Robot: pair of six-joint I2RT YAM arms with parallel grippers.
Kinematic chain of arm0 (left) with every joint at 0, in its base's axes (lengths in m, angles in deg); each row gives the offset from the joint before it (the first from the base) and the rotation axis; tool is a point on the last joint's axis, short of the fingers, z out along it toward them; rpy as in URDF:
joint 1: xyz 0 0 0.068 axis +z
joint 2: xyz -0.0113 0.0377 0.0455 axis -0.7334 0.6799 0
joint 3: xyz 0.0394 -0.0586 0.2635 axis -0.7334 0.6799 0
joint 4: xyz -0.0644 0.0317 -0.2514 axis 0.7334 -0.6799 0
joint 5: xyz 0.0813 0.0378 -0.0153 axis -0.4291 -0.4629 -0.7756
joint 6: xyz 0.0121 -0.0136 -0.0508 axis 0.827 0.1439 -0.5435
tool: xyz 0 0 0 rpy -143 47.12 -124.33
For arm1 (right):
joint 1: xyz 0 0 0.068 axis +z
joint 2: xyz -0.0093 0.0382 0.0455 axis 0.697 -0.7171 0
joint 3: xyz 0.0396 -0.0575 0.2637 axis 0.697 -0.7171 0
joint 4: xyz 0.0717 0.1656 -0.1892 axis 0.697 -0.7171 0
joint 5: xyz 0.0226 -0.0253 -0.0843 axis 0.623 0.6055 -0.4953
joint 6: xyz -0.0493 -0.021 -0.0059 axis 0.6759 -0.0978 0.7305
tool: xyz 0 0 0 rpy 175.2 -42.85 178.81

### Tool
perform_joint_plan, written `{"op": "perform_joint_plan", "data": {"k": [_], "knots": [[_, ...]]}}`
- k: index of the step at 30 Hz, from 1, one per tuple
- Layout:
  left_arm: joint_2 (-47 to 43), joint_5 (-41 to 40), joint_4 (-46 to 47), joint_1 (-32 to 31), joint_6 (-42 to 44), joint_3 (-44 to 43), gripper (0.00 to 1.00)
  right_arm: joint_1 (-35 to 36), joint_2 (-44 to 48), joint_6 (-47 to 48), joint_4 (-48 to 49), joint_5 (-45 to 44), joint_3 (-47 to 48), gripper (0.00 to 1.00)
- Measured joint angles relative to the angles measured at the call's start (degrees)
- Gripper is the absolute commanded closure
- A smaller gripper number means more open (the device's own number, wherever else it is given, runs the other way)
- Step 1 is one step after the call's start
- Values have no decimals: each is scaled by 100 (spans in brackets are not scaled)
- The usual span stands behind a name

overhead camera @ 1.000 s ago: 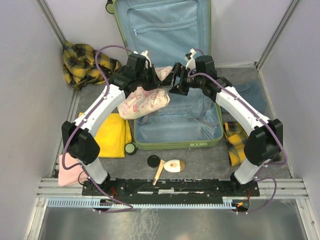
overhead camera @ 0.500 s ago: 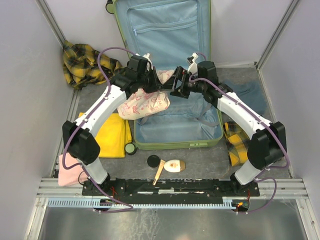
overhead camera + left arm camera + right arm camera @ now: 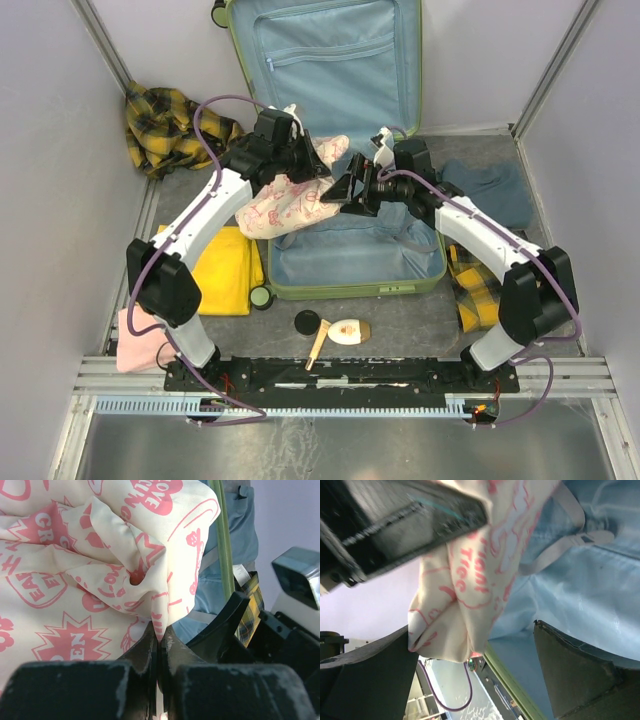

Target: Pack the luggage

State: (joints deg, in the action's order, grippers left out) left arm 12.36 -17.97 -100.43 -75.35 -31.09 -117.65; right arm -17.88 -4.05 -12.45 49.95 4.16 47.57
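Observation:
The luggage (image 3: pixel 355 262) is a lime-green suitcase lying open, its blue-lined lid (image 3: pixel 330 60) upright at the back. My left gripper (image 3: pixel 308 165) hangs over the left half of the case and is shut on a cream cloth with pink print (image 3: pixel 285 200). In the left wrist view the cloth (image 3: pixel 75 580) is pinched at its fold between the closed tips of the gripper (image 3: pixel 160 630). My right gripper (image 3: pixel 345 190) stands open just right of the cloth. In the right wrist view a hanging corner of the cloth (image 3: pixel 465 595) sits between its wide-apart fingers (image 3: pixel 472 630), above the blue lining (image 3: pixel 580 595).
A yellow-black plaid cloth (image 3: pixel 165 125) lies at the back left. A yellow garment (image 3: pixel 225 270) and a pink item (image 3: pixel 135 340) lie left of the case. A blue-grey garment (image 3: pixel 495 190) and another plaid cloth (image 3: pixel 470 285) lie to its right. A black disc (image 3: pixel 306 322) and a cream brush (image 3: pixel 345 330) lie in front.
My right gripper has moved left and down to the hanging cloth with its jaws opened wide. The left gripper has stayed about level, still holding the cloth.

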Motion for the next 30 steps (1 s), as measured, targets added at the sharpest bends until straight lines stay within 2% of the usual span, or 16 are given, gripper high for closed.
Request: {"op": "perform_joint_plan", "data": {"k": [9,15,17,18,23,24,26,29,30], "knots": [[0,149,153,17,-66,133,97,9,74,4,-146,13,-142,1],[0,162,214,20,-87,142,97,55,-236,-33,-254,-166,485,0],[0,168,221,20,-96,142,97,85,-363,-39,-256,-243,664,5],[0,175,238,20,-98,142,97,105,-417,-37,-258,-267,721,10],[0,197,273,44,-114,142,97,192,-647,13,-334,-400,787,49],[0,197,267,42,-114,142,92,201,-671,15,-367,-415,787,60],[0,195,256,42,-111,144,75,205,-684,66,-424,-459,789,77],[-7,195,306,76,-90,144,42,199,-680,188,-487,-487,787,95],[-24,208,339,109,-68,144,33,181,-680,243,-544,-549,774,98]]}}
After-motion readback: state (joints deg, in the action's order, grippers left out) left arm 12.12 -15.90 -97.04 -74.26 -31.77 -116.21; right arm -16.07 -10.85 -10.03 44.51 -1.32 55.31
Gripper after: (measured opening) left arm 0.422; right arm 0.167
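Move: The patterned cloth hangs pinched in my left hand; the fold my open right fingers will shut on lies about 2 cm ahead, 2 cm left and 2 cm below my right hand, and from my left hand some 4 cm back, 2 cm right and 4 cm down. From my right hand, the open suitcase's tray is centred about 5 cm right, 3 cm back and 18 cm below; the yellow cloth lies 30 cm left, 15 cm back and some 24 cm below. I keep my left hand nearly still, holding the patterned cloth up, while my right hand eases back and down a little, then goes forward and left about 4 cm, rising slightly, to take the hanging fold between its fingers. It then sinks about 3 cm as those fingers close from wide open and pinch the fold; last, my left fingers part, loosening their grip. ##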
